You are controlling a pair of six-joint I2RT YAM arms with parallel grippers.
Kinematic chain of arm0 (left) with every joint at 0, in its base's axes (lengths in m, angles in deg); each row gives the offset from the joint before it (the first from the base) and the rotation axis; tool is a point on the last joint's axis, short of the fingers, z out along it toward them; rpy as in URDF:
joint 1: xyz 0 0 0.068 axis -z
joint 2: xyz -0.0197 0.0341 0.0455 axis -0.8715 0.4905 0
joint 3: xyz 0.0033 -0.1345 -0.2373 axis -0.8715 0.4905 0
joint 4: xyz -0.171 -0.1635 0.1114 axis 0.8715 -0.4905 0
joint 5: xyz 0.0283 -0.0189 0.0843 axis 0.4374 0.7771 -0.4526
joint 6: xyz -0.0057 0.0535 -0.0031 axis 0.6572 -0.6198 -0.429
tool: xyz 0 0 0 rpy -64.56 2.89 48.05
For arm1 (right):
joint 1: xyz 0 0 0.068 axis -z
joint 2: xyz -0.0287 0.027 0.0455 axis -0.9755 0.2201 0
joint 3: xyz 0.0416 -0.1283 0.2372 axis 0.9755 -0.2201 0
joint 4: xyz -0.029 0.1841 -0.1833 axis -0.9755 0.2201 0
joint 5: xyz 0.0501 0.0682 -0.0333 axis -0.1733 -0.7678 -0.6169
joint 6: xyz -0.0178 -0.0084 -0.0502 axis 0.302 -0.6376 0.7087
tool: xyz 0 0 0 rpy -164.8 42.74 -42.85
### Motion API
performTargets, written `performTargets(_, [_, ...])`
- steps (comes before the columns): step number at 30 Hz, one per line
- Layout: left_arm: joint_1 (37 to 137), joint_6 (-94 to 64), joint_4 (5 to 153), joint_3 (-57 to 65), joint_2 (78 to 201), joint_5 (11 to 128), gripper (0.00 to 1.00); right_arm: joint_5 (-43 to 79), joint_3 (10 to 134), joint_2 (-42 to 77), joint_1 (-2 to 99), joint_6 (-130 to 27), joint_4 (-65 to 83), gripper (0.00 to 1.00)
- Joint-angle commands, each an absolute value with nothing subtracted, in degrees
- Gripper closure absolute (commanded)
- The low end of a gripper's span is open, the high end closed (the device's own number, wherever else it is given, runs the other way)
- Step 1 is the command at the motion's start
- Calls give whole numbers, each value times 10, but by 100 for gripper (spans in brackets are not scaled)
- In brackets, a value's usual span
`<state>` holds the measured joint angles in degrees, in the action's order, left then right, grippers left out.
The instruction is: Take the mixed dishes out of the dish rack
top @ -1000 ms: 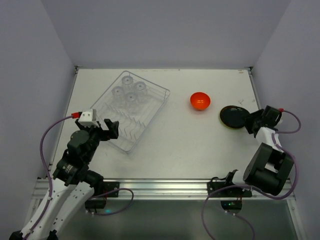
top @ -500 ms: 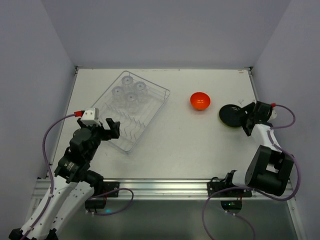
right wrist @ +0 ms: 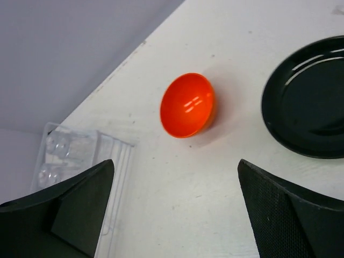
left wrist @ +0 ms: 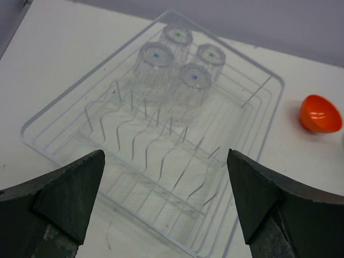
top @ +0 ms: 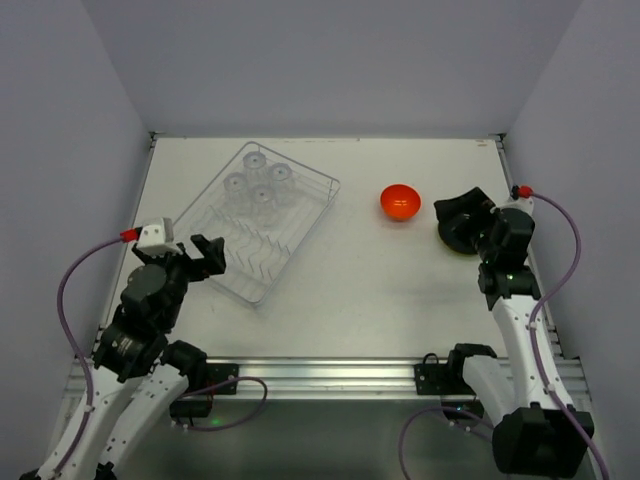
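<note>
The dish rack (top: 300, 245), a silver wire basket, lies at the table's left (left wrist: 161, 177). Several clear tumblers (top: 258, 185) stand upside down in its far end (left wrist: 177, 70). The orange bowl (top: 400, 201) rests on the table right of the rack (left wrist: 321, 114) (right wrist: 188, 105). The plate (top: 450, 240) lies black face up right of the bowl (right wrist: 309, 105), partly hidden under my right gripper (top: 455, 222). That gripper (right wrist: 176, 164) hangs open and empty above the table. My left gripper (top: 208, 252) is open and empty at the rack's near end (left wrist: 165, 161).
Upright tines (left wrist: 145, 115) run across the rack's near half with nothing in them. Grey walls enclose the table at the back and both sides. The table's right edge (top: 520, 215) lies just beyond the plate.
My right gripper has opened, let go of the plate's right rim, and risen leftward over the plate. The plate stays flat on the table. My left arm has drawn back slightly to the left.
</note>
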<state>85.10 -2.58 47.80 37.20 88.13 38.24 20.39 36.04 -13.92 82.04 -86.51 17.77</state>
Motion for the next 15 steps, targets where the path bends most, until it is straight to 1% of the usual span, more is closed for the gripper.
performTargets(1, [853,-88,553,379,820,455,0,112,344,-158,802,-864,129,1])
performTargets(3, [853,-86,563,383,806,467,0,98,340,-162,799,-839,130,1])
performTargets(5, [853,-71,555,363,823,435,0,87,326,-167,799,-830,117,1])
performTargets(6, [853,-68,550,349,860,431,0,85,319,-172,799,-828,109,1])
performTargets(7, [853,-69,538,314,884,434,0,53,304,-172,799,-836,98,1])
performTargets(10, [853,-87,517,260,1003,493,0,-15,305,-158,800,-837,67,1])
performTargets(11, [854,-87,507,223,1036,503,0,-49,314,-151,800,-834,71,1])
performTargets(12, [854,-85,495,204,1098,503,0,-56,319,-146,800,-830,76,1])
performTargets(15, [854,-66,464,138,1195,470,0,-47,321,-138,799,-832,83,1])
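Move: From the left hand, wide open and empty, the front-right glass stands about 25 cm ahead, 5 right and 14 below; the front-left glass is some 27 ahead, straight on. The far-left glass lies about 33 ahead, 4 right, the far-right one 31 ahead, 9 right. From the right hand that front-right glass is roughly 15 ahead, 46 left; the orange bowl 15 ahead, 11 left; the black plate 4 ahead, 4 right, both well below. Left hand rises, then swings forward-right towards the glasses, about 6 cm; right slides 7 cm left, turning 20° counter-clockwise. ##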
